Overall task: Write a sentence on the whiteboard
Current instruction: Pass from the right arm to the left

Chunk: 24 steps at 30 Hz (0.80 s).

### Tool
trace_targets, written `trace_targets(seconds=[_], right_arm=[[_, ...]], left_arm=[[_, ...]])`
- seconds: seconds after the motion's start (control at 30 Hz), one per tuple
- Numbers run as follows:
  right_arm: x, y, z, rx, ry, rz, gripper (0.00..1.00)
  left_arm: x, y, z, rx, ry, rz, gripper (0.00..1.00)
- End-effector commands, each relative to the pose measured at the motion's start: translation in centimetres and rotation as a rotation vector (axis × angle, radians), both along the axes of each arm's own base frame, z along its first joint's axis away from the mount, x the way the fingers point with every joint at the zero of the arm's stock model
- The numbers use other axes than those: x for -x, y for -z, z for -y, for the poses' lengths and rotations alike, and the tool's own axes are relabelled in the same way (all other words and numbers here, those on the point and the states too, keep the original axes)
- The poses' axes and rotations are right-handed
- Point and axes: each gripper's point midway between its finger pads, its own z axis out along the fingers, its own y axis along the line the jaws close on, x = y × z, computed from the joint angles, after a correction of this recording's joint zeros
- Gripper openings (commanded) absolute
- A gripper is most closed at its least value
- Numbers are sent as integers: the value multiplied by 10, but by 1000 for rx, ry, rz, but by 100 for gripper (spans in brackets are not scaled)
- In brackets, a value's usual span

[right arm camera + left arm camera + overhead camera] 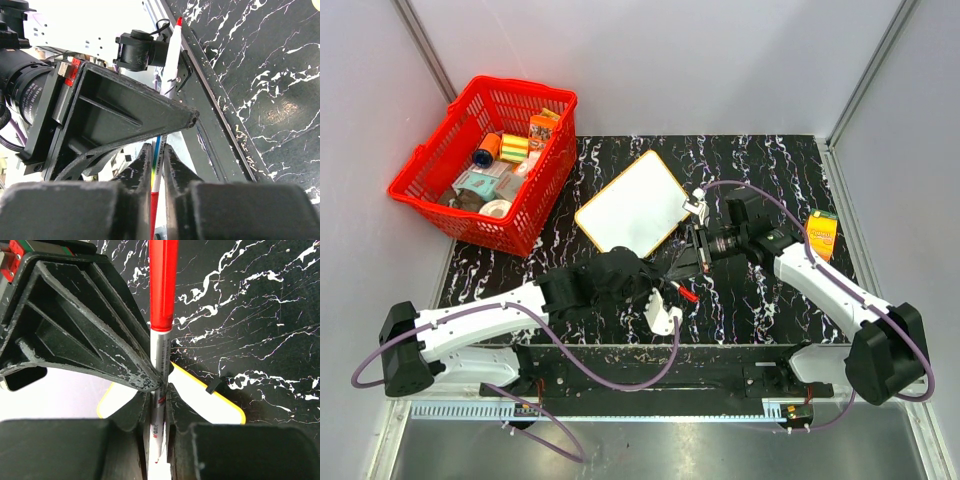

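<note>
The whiteboard (632,205), white with a yellow rim, lies tilted on the black marbled table, and its corner (210,400) shows behind my left fingers. The sentence is not in view on its face. Just in front of the board a marker (685,291) with a white barrel and a red end is held off the table between both grippers. My left gripper (159,407) is shut on the barrel (159,390), the red nib near the palm. My right gripper (157,162) is shut on the same marker (170,55), close beside the left fingers (150,115).
A red basket (525,235) holding several small items stands at the back left, partly off the table. An orange carton (822,233) lies near the right edge. Grey walls enclose the table, and a rail runs along the near edge.
</note>
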Motion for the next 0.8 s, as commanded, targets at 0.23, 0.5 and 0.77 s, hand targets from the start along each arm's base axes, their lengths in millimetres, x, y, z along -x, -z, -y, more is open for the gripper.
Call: trace_targets(seconds=[0.23, 0.5, 0.77], right_arm=[[-53, -45, 10, 85, 311, 296, 91], [-86, -88, 42, 125, 601, 482, 100], [-64, -103, 56, 88, 588, 611, 100]], left_arm=[[9, -23, -8, 83, -1, -16, 0], [42, 0, -22, 116, -30, -280, 0], [83, 18, -18, 148, 5, -720, 0]])
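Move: The marker is already pinched by both hands: its middle lies about 2 cm to the right of the left hand's point and 2 cm back of it, and roughly 1 cm to the left of the right hand's point and 1 cm below it. The whiteboard's middle lies about 19 cm ahead of the left hand, 5 cm to its left and some 18 cm below; from the right hand it is roughly 21 cm ahead, 8 cm left and 19 cm below. The right hand opens wide and lets go of the marker, then draws off up, forward and to the right, ending about 9 cm higher, while it turns clockwise and rolls some 30 degrees. The left hand keeps its pinch near the nib end, holds almost still until the right fingers are well open, then rises slightly and takes the marker back about 5 cm, a little left and finally down, rolling its front side downward. ##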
